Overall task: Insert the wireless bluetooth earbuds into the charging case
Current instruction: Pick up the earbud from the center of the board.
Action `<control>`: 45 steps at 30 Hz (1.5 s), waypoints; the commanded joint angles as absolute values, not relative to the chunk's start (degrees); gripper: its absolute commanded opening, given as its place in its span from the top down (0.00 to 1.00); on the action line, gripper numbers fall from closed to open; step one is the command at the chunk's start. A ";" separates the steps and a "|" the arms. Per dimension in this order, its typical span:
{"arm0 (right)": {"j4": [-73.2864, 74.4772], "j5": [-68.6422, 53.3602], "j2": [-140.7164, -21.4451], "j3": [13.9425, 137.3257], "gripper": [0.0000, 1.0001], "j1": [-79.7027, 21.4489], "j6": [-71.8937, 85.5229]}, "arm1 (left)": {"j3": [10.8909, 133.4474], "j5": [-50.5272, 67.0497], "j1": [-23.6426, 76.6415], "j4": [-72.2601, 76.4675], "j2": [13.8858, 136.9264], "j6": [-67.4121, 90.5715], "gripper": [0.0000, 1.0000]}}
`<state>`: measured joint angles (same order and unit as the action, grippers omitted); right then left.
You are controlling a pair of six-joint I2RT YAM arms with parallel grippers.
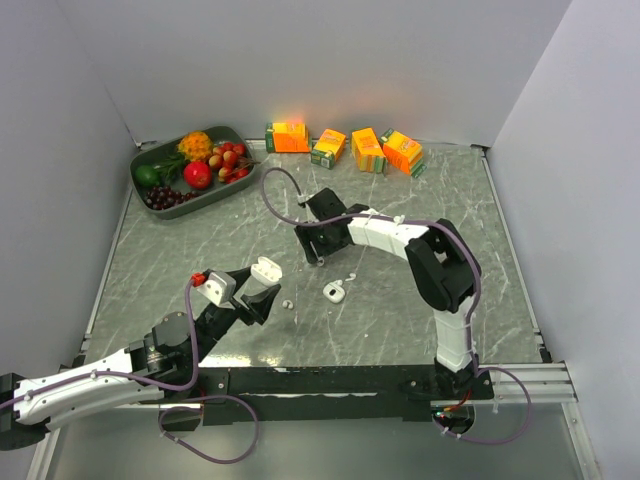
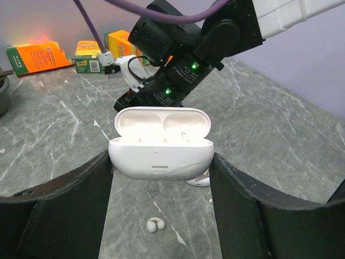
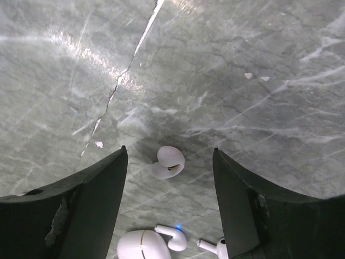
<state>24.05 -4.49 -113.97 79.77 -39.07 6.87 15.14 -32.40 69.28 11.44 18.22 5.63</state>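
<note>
My left gripper (image 1: 254,287) is shut on an open white charging case (image 1: 266,270), held above the table. In the left wrist view the case (image 2: 160,148) sits between the fingers with its lid up and both wells showing empty. One tiny white clip-shaped earbud (image 2: 154,225) lies on the table below it, and it also shows in the top view (image 1: 288,303). My right gripper (image 3: 169,150) is open and low over the table, with a second white earbud (image 3: 168,162) lying between its fingers, untouched. The right gripper (image 1: 316,256) is right of the case.
A second, closed white case (image 3: 143,247) and two stemmed earbuds (image 3: 173,239) lie near the right gripper; that case also shows from above (image 1: 334,292). Small orange and green boxes (image 1: 345,147) and a fruit tray (image 1: 160,195) stand at the back.
</note>
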 commanded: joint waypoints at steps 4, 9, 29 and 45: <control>20.66 -5.61 -104.16 76.04 0.34 -37.18 17.56 | 17.67 -33.13 69.78 13.10 17.76 5.89 0.99; 15.82 -8.43 -102.39 69.70 0.49 -36.65 24.34 | 17.67 -32.96 69.79 13.10 17.84 5.80 0.99; 15.03 -11.16 -106.70 69.26 0.56 -33.93 23.03 | 17.75 -33.31 69.87 12.74 18.28 6.15 0.99; 16.08 -11.69 -109.25 70.58 0.56 -34.10 21.97 | 17.58 -33.49 70.14 12.83 18.28 6.33 0.99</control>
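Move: The earbud at the board's centre lies between the right hand's open fingertips, straight under the hand point and about 1 cm below it. On the table at much the same height, the white mouse is some 8 cm back and 3 cm right, and the other earbud about 11 cm back and 8 cm left. From the left hand, which holds the charging case, the centre earbud is roughly 17 cm ahead, 12 cm right and 21 cm lower. The right hand lifts its spread fingers about 3 cm off from around the centre earbud, turning some 15 degrees clockwise with its left side tilting up, while it draws back and to the right and the fingers close to a clearly narrower gap, still open. It then sinks again almost to its old height and settles about 2.5 cm back and right of where it began, the empty fingertips low over the table just short of the earbud, on its mouse side, ready to grip it at a new angle. ##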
